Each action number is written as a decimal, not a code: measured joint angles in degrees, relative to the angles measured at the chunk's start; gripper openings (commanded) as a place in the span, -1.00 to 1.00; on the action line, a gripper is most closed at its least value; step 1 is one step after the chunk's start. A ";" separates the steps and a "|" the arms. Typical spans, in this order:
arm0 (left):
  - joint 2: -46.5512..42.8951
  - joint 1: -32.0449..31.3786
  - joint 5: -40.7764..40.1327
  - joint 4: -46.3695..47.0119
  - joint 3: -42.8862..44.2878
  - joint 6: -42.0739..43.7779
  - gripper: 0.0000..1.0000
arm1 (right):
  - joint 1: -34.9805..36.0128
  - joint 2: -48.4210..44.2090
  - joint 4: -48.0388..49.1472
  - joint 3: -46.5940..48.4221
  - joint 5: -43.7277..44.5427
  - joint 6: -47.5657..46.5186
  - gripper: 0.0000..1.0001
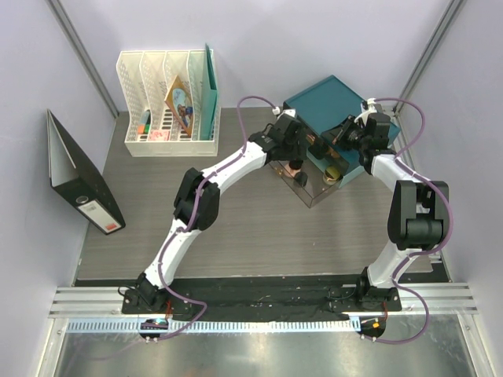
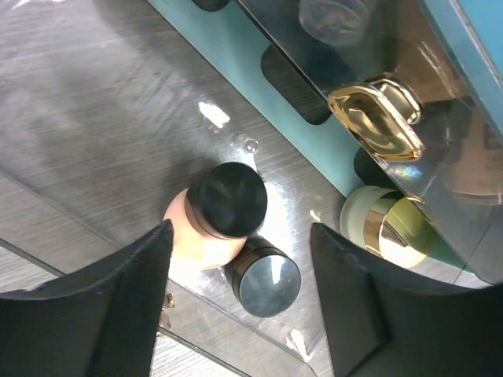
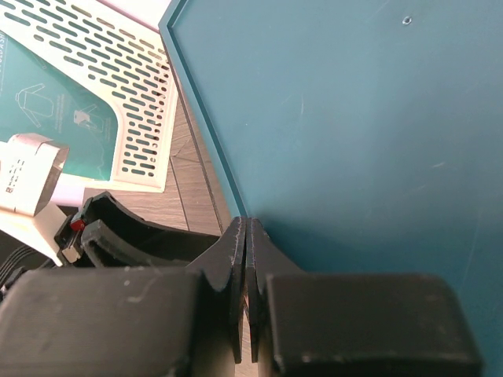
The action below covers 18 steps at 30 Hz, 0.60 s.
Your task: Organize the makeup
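A peach tube with a black cap stands inside a clear acrylic organiser, touching a black pot. Further in are a pale jar with a gold band and the upper drawer's gold handle. My left gripper hangs open above the tube and pot, one finger on each side, touching neither. In the top view it is over the organiser's near-left part. My right gripper is shut on nothing, over the teal box.
The teal box sits behind the organiser at the back right. A white file rack with papers stands at the back left. A black binder leans against the left wall.
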 measured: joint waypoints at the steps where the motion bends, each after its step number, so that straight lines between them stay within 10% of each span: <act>1: 0.00 0.00 0.22 0.00 0.02 -0.15 0.43 | 0.00 0.00 0.00 0.00 0.00 -0.02 -0.85; 6: -0.68 0.04 1.18 0.20 -1.07 -0.24 0.16 | 0.00 -0.02 0.02 0.00 0.00 -0.02 -0.85; 12: -12.66 1.09 2.27 2.86 -15.74 -1.51 -1.00 | 0.00 -0.02 0.02 0.00 0.00 -0.02 -0.85; 18: -29.81 3.76 5.16 7.76 -33.33 -4.09 -1.00 | 0.00 -0.02 0.02 0.00 -0.02 -0.04 -0.85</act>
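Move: The small black jar leaning on the peach jar sits just past the left hand's parted fingers, about 1 cm ahead, level sideways and 3 cm below. From that hand the peach jar is about 2 cm left and 1 cm back, the second black jar 4 cm back and 1 cm right, and the drawer's gold pull 6 cm left and 3 cm back, all some 5 cm below. From the right hand the leaning jar is roughly 13 cm left, 6 cm back and 7 cm below. Left, up and back in one sweep, after barely stirring at first, the empty left hand withdraws from the jars and out over the open drawer's front edge. It travels some 8 cm left, nearly as far up and 6 cm back, quickening as it goes, while its wide-parted fingers close fully on nothing. ##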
